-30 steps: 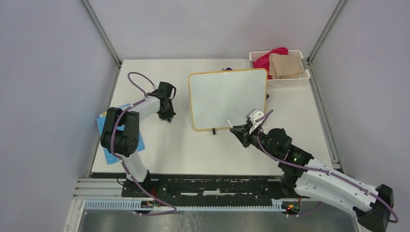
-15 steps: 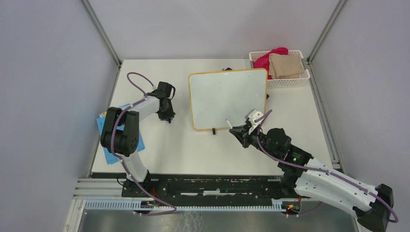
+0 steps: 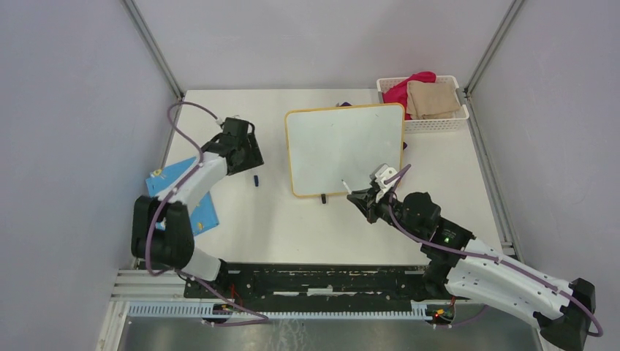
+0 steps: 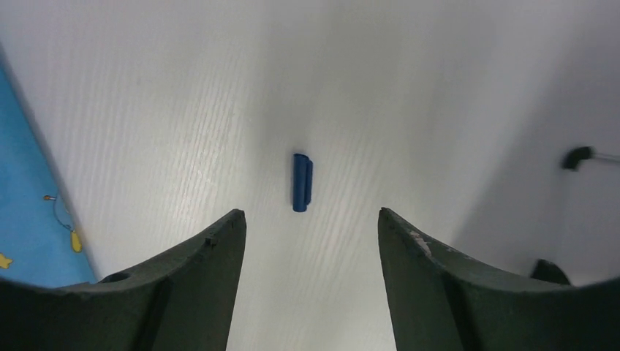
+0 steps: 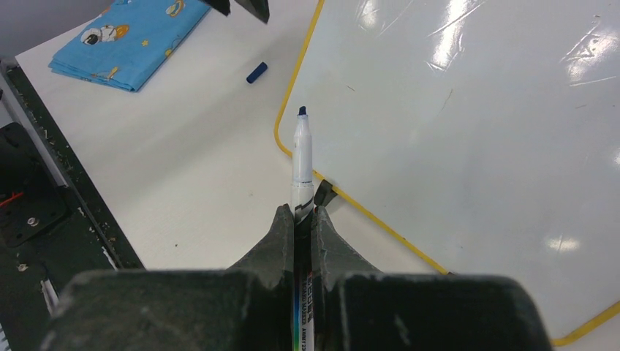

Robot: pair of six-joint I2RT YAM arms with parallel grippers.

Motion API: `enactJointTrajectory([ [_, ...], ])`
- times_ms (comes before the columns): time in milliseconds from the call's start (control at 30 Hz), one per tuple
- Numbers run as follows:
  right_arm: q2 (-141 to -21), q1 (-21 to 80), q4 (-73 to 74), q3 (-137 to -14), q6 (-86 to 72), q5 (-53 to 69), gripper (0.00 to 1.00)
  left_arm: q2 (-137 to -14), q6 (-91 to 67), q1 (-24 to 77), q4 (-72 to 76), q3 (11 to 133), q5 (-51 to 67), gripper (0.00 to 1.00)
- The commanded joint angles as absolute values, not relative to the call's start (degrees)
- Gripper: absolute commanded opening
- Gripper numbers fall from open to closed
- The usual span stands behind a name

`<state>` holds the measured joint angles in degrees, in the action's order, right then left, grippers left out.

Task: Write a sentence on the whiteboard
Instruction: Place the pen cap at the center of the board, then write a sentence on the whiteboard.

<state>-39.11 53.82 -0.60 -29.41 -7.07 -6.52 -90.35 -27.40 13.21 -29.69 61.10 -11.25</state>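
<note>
The whiteboard (image 3: 343, 146) (image 5: 453, 146), white with a yellow frame, lies at the table's middle back. Its surface is bare white and the sentence does not show on it. My right gripper (image 3: 363, 199) (image 5: 303, 212) is shut on an uncapped marker (image 5: 302, 157), whose blue tip (image 3: 346, 183) hovers over the board's near edge. The marker's small blue cap (image 3: 256, 179) (image 4: 302, 181) (image 5: 256, 72) lies loose on the table left of the board. My left gripper (image 3: 247, 159) (image 4: 311, 213) hangs open above the cap, apart from it, with nothing between its fingers.
A blue patterned cloth (image 3: 167, 179) (image 5: 124, 40) lies at the table's left edge, partly under the left arm. A white basket (image 3: 431, 126) with red and beige cloths stands at the back right. A black foot (image 5: 322, 194) sticks out under the board's near edge.
My left gripper has opened, left the blue cap on the table, and risen away toward the back left. The right arm and marker have stayed still.
</note>
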Motion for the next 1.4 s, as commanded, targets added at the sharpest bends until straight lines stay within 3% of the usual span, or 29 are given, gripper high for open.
enactJointTrajectory([
  [0,-38.9,53.7,-0.9,-33.2,-5.2,-6.7,0.0,-73.5,-29.4,13.4,-25.2,59.8,-8.9,0.73],
  [133,-39.8,53.7,-0.1,-35.0,-3.2,-6.3,0.0,-60.7,-25.8,14.7,-15.4,56.4,2.3,0.83],
  [233,-40.5,53.7,1.8,-37.1,-1.2,-5.7,0.0,-56.6,-24.8,15.7,-10.4,56.5,10.4,0.99],
  [433,-40.9,53.7,2.4,-40.0,2.1,-6.0,0.0,-53.4,-28.5,19.1,1.4,56.5,15.8,1.0],
  [667,-41.3,53.7,0.4,-39.4,2.7,-4.2,0.0,-57.5,-33.9,20.6,12.3,51.8,8.9,1.0],
  [767,-41.4,53.7,-1.4,-39.4,3.8,-0.8,0.0,-59.0,-38.8,20.6,18.9,50.7,17.3,1.0],
  [867,-42.0,53.7,-0.6,-40.7,5.6,5.4,0.0,-61.9,-38.6,20.8,24.0,52.5,35.7,1.0],
  [967,-43.4,53.7,3.4,-43.7,6.8,9.6,0.0,-61.6,-38.5,22.8,31.2,49.8,45.7,1.0],
  [1367,-49.4,53.7,13.1,-54.0,8.3,23.3,0.0,-51.8,-17.5,35.4,9.9,48.2,45.8,1.0],
])
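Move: The pen, its bare tip up, sits in the shut right fingers at their hand point; from the empty left hand it lies about 30 cm right, 16 back and 14 higher. The cap is some 6 cm beneath the left hand, 1 cm to its right. The whiteboard's middle is about 29 cm right of that hand, 10 ahead and 7 below; the black clip on its near edge is 22 right, 6 back and 7 below. The pen stays gripped in the right fingers, which rise about 7 cm, then also ease left and back, turning some 25 degrees counter-clockwise. Away from the cap, the left hand first shoots up, drawing back and right, then sweeps farther right and back to the pen tip, its fingers opening wide and swinging from steeply down to level, pointing right. No touch on the pen yet. ##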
